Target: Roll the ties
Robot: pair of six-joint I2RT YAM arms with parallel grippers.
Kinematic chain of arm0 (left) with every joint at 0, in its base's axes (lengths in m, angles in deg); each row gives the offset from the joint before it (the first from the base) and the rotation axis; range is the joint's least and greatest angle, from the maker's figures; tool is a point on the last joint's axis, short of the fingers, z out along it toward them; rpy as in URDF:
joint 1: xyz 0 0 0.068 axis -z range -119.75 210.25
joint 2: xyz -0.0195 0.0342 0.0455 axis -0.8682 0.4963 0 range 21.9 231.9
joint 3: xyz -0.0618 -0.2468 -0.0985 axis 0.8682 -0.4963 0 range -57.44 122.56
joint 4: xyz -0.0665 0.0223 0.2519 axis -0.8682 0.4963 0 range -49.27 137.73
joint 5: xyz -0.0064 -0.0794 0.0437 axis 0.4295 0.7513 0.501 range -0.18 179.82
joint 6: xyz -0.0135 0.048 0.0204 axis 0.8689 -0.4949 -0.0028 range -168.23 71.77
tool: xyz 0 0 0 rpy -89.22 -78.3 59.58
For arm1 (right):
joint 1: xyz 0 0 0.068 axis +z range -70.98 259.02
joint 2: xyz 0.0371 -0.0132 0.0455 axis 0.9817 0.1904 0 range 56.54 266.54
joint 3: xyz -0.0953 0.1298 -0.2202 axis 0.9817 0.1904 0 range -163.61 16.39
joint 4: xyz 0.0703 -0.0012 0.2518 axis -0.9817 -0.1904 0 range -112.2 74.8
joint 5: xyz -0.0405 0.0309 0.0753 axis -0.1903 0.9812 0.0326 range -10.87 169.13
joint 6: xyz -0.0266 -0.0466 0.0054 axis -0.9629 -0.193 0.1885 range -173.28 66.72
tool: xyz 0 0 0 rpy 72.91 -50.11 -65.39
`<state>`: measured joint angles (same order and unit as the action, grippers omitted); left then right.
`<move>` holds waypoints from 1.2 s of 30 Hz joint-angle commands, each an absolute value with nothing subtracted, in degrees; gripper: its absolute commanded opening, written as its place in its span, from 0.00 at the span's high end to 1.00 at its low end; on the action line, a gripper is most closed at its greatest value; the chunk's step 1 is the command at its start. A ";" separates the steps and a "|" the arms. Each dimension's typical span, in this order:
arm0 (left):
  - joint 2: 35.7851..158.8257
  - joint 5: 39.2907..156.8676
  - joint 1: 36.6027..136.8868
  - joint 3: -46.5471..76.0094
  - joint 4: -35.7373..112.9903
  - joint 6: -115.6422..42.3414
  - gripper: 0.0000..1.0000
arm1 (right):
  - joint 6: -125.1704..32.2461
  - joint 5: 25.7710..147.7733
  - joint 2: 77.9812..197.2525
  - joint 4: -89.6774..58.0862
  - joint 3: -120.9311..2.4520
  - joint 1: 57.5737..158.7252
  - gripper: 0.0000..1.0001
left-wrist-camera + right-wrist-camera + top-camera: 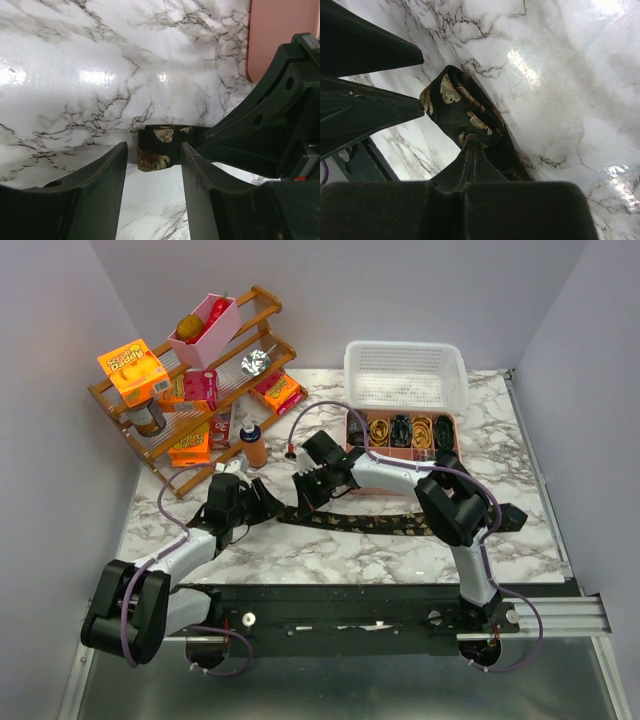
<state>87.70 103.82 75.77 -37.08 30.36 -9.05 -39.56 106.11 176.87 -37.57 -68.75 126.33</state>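
A long black tie with a gold-brown pattern lies across the middle of the table. Its left end is folded up into a small upright loop. My left gripper is open, and its fingertips sit on either side of the loop, just short of it, without touching. My right gripper reaches in from the right. It is shut, with its tips pinched on the tie's folded fabric. Several rolled ties fill the pink organiser.
A white mesh basket stands behind the pink organiser. At the back left there is a wooden rack with boxes and a pink bin. An orange bottle stands in front of the rack, close to both grippers.
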 commanded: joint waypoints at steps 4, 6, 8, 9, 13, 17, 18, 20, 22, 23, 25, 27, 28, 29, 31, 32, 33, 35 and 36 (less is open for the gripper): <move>92.12 109.76 75.27 -40.73 20.26 -7.19 0.42 | -39.74 104.09 178.79 -38.49 -67.72 126.75 0.99; 94.13 110.47 75.19 -41.18 17.63 -6.49 0.43 | -39.83 103.74 179.14 -38.75 -67.54 126.83 0.99; 95.63 111.26 75.19 -41.79 15.78 -5.43 0.43 | -40.09 103.56 179.58 -39.02 -67.63 126.75 0.99; 96.77 111.44 75.19 -42.05 14.12 -5.25 0.43 | -40.09 103.56 179.67 -39.11 -67.63 126.75 0.99; 98.89 111.70 75.19 -42.76 10.59 -4.37 0.44 | -40.18 103.83 180.11 -39.28 -67.72 126.75 0.99; 100.56 112.05 75.19 -42.58 8.92 -4.72 0.51 | -40.18 103.74 180.46 -39.28 -67.98 126.75 0.99; 100.82 112.49 75.19 -42.58 8.30 -4.81 0.53 | -40.18 103.57 180.55 -39.28 -68.07 126.75 0.99; 100.65 112.58 75.19 -42.50 8.30 -5.07 0.63 | -40.27 103.56 180.72 -39.28 -68.50 126.75 0.99; 99.77 112.14 75.19 -41.89 9.35 -5.69 0.76 | -40.18 103.48 180.99 -39.37 -68.77 126.75 0.99; 99.34 112.06 75.19 -41.53 9.88 -6.04 0.81 | -40.18 103.48 181.08 -39.46 -69.29 126.75 0.99; 97.58 110.92 75.19 -39.96 13.12 -7.53 0.94 | -40.09 103.56 181.51 -39.46 -69.91 126.75 0.99; 95.83 110.21 75.27 -38.81 16.97 -8.76 1.00 | -40.09 103.83 181.78 -39.55 -70.70 126.83 0.99; 95.12 109.69 75.27 -37.67 18.22 -9.90 1.00 | -40.09 103.92 182.04 -39.55 -71.05 126.75 0.99; 94.59 109.59 75.27 -37.14 19.36 -10.61 1.00 | -40.09 104.00 182.30 -39.63 -71.40 126.75 0.99; 93.44 109.68 75.27 -35.48 22.79 -11.66 1.00 | -40.09 104.27 183.18 -39.63 -72.37 126.75 0.99; 93.09 110.03 75.36 -34.94 23.76 -12.54 1.00 | -40.01 104.35 183.45 -39.72 -72.81 126.75 0.99; 92.66 109.95 75.36 -34.42 25.86 -12.98 1.00 | -39.92 104.70 183.71 -39.63 -73.25 126.75 0.99; 92.04 109.77 75.54 -33.36 27.45 -13.95 1.00 | -39.57 104.97 184.85 -39.72 -75.09 126.75 0.99; 91.17 109.25 75.63 -33.01 29.46 -14.47 1.00 | -39.39 105.32 185.38 -39.72 -75.71 126.75 0.99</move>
<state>94.02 110.86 75.47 -35.74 22.75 -10.76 -39.47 105.74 181.48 -37.85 -73.21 126.33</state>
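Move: The folded end of the tie lies about 3 cm to the right of the left hand's open fingertips, 1 cm ahead and 3 cm below. From the right hand's closed tips, which are down on the fold, that end is some 2 cm to the left, 1 cm back and 1 cm down. The pink organizer stands roughly 27 cm right of the left hand and 12 cm farther out, while the orange bottle is 11 cm ahead and 5 cm left. Left fingers pinch the folded end of the tie: the hand sinks about 2.5 cm and shifts 2 cm right, rolling slightly, shuts fully from half open, then rises some 3 cm and edges forward with the cloth. The right hand's closed tips stay at the fold, settling about 1 cm lower, then ease forward and left towards the left fingers. ##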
